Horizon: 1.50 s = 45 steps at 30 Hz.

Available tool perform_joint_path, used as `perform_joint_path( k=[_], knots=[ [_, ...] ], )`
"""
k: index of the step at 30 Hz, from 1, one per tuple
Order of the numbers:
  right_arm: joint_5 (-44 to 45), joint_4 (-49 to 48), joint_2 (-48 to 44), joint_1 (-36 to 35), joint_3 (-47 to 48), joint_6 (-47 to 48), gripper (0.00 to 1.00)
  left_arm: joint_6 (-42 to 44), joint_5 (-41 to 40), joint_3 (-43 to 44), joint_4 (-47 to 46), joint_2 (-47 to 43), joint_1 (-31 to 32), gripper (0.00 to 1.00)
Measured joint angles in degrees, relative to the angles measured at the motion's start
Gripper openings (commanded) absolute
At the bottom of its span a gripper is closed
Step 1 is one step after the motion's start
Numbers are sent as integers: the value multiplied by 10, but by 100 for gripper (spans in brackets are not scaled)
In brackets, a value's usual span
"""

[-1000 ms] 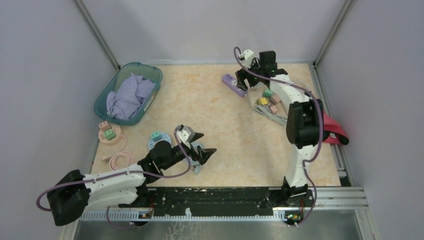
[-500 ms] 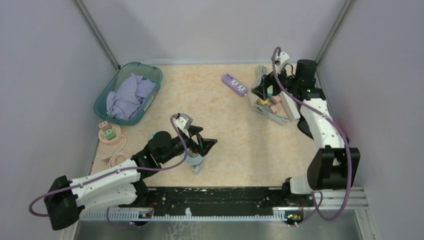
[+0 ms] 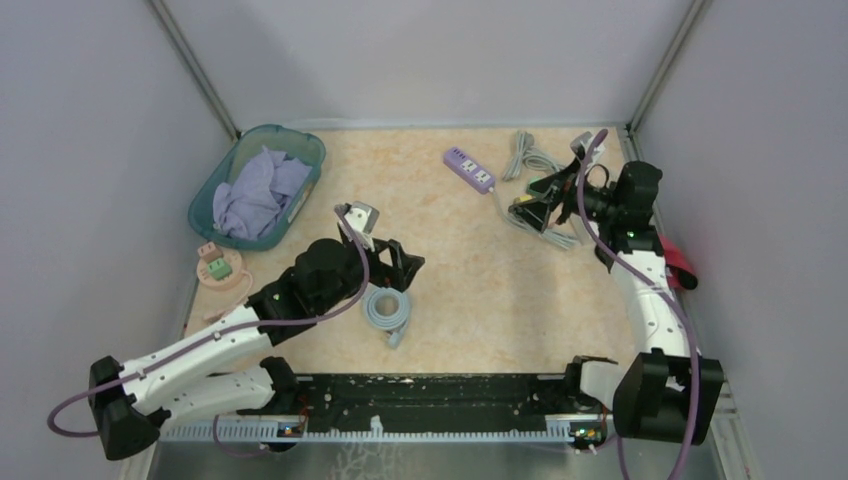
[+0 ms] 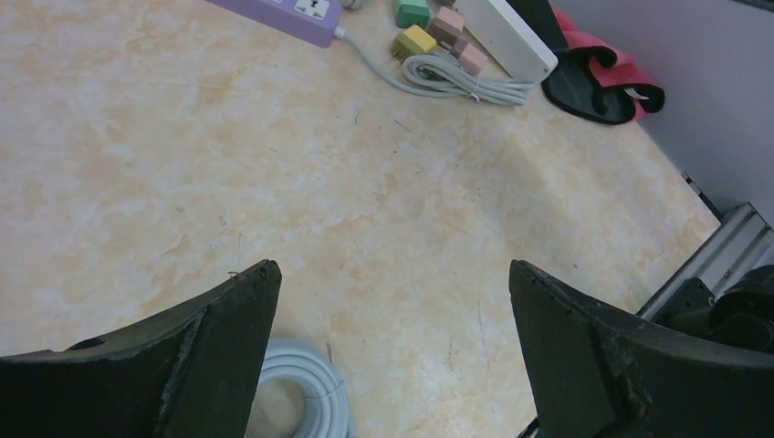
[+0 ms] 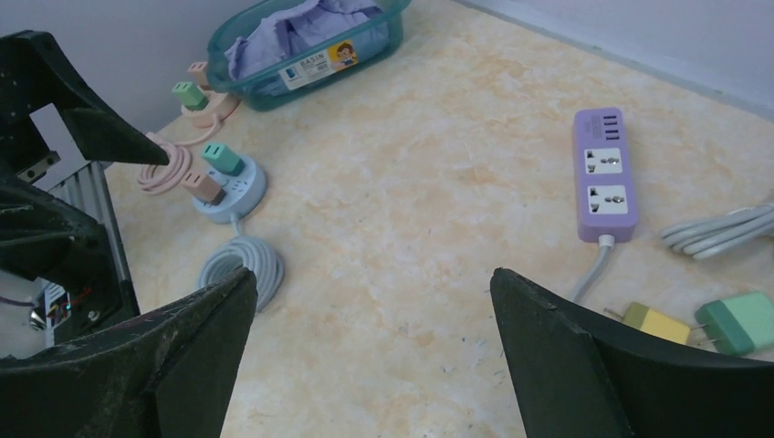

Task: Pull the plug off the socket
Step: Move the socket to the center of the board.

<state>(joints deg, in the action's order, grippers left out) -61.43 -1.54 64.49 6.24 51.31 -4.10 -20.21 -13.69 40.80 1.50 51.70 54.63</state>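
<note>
The purple power strip (image 3: 468, 168) (image 5: 603, 187) lies at the back of the table with bare outlets. A blue round socket (image 5: 228, 187) carries a teal plug (image 5: 222, 157) and a pink plug (image 5: 203, 185); my left arm hides it in the top view. A pink round socket (image 3: 218, 268) (image 5: 205, 102) also holds two plugs. My left gripper (image 3: 400, 262) (image 4: 392, 274) hangs open and empty over bare table beside the grey cable coil (image 3: 386, 307) (image 4: 306, 401). My right gripper (image 3: 528, 205) (image 5: 374, 274) is open and empty, right of the purple strip.
A teal basket (image 3: 258, 185) of purple cloth stands at the back left. Loose yellow (image 5: 653, 321) and green (image 5: 739, 321) plugs, a bundled grey cable (image 4: 465, 82) and a white strip (image 4: 507, 36) lie at the back right. A red and black object (image 4: 602, 78) sits at the right edge.
My right arm rose from the purple strip to just right of it and its jaws opened wider. My left arm lifted and shifted back, uncovering the grey coil.
</note>
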Motion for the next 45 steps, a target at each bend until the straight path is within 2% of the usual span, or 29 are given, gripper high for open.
perform_joint_path(
  k=[6,12,16,20,24,36,45],
  knots=[
    [-16,-39,0,0,-38,-25,98,-54,-49,13,68,9,-14,100],
    [-22,-62,0,0,-41,-31,98,-162,-7,-70,59,-19,-110,100],
    [-22,-62,2,0,-41,-30,98,-258,-18,-95,78,-30,-123,100],
    [-21,-60,6,0,-41,-25,97,-365,-67,-39,192,15,-123,100],
    [-21,-56,9,0,-41,-21,97,-432,-113,31,296,87,-123,100],
    [-16,-52,9,0,-41,-14,97,-475,-220,106,478,158,-123,100],
    [-12,-48,9,0,-41,-5,97,-483,-271,106,526,200,-123,96]
  ],
)
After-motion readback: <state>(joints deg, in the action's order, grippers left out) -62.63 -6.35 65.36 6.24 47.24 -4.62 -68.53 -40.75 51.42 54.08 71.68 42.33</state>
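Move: The light blue round socket, with a green and a pink plug in it, lies some 21 cm to the left hand's left, about 3 cm ahead and roughly 20 cm below. Its grey cable coil is about 5 cm to the hand's left and 3 cm back; the pink cable coil is some 18 cm left of the socket and 9 cm nearer the base. From the right hand the round socket lies about 47 cm left, 7 cm back and 24 cm down. Towards the light blue round socket, touching nothing yet, the open left hand swings about 17 cm left across the grey coil's side of the table while sinking some 13 cm. On the way the wrist turns counter-clockwise by around 60 degrees and tips over, so that fingers first aimed forward and right end up slanting steeply down, forward and slightly left. ##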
